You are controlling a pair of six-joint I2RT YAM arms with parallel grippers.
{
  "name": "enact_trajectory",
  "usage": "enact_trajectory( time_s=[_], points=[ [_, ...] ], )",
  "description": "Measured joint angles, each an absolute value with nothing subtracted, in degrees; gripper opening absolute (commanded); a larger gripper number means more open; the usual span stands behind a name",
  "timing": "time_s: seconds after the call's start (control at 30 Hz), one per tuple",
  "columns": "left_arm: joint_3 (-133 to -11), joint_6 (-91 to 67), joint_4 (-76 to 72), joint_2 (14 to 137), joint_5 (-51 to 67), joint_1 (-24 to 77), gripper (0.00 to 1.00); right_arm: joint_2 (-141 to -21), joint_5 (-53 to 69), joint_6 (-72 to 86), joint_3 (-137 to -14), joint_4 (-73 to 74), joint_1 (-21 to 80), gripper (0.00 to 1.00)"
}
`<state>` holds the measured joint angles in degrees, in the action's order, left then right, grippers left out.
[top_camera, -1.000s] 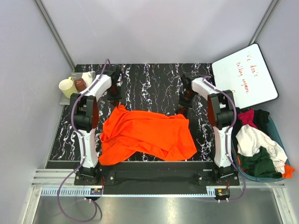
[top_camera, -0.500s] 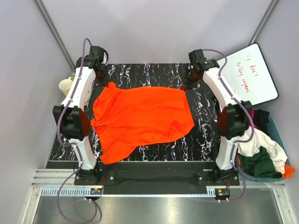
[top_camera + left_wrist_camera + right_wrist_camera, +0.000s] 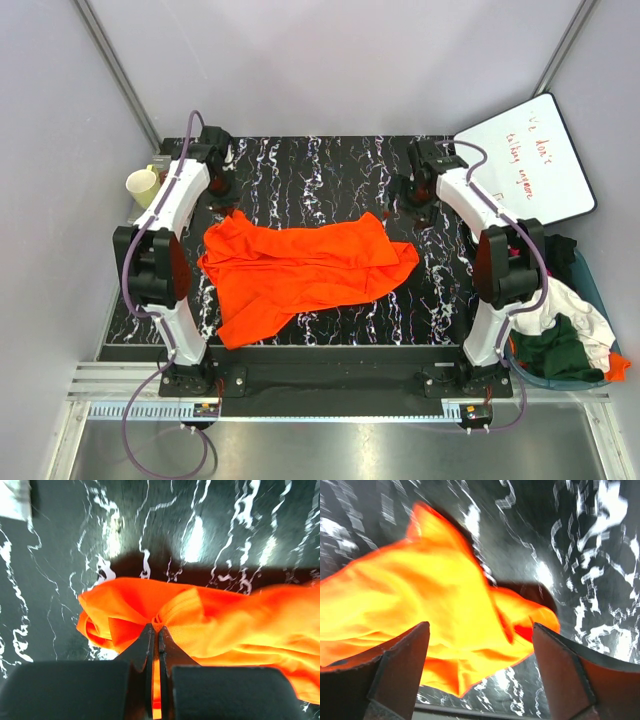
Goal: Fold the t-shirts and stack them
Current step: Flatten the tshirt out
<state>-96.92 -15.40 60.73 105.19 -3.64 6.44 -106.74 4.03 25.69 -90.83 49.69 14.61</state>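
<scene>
A bright orange t-shirt lies rumpled across the middle of the black marbled table. My left gripper is at the shirt's far left corner. In the left wrist view it is shut on a bunched fold of the orange t-shirt. My right gripper hangs just beyond the shirt's far right corner. In the right wrist view it is open wide and the orange t-shirt lies loose below, touching neither finger. More t-shirts are piled at the right: white, dark green, magenta-red and black.
The pile sits in a teal bin off the table's right edge. A white board with red handwriting leans at the far right corner. A pale cup stands on a small shelf at the far left.
Both arms came back toward the near side. The right gripper opened and let go of the shirt's right corner. The shirt went from spread wide to sagging in folds.
</scene>
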Motion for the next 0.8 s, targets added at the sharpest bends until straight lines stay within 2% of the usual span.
enact_trajectory(
  time_s=[0.4,0.7,0.8],
  points=[
    [-96.3,-14.9,59.9,105.6,-2.7,6.4,0.0,-108.0,8.7,27.3,-87.6,45.0,14.6,0.88],
    [-95.8,-14.8,59.8,105.6,-2.1,6.4,0.0,-124.5,14.6,28.3,-95.5,40.2,14.5,0.86],
    [-95.8,-14.8,59.8,105.6,-2.1,6.4,0.0,-126.5,14.6,28.1,-99.0,38.7,14.5,0.86]
  ],
)
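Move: The free upper right corner of the t-shirt, where my right hand is headed, lies about 8 cm ahead of that hand, 6 cm to its left and 11 cm below. The shirt's right-hand end sits some 3 cm back, 5 cm right, and its middle roughly 6 cm back and 20 cm left, both at table level. From my left hand, that upper right corner is about 8 cm ahead, 30 cm right and 14 cm down. With its fingers already wide and kept open, my right hand eases back about a centimetre, then swings left and forward while sinking, some 8 cm down in all, to come close over the upper right corner of the t-shirt. It rolls about 10 degrees, left side up. My left hand stays put, still pinching its raised corner of the shirt. ##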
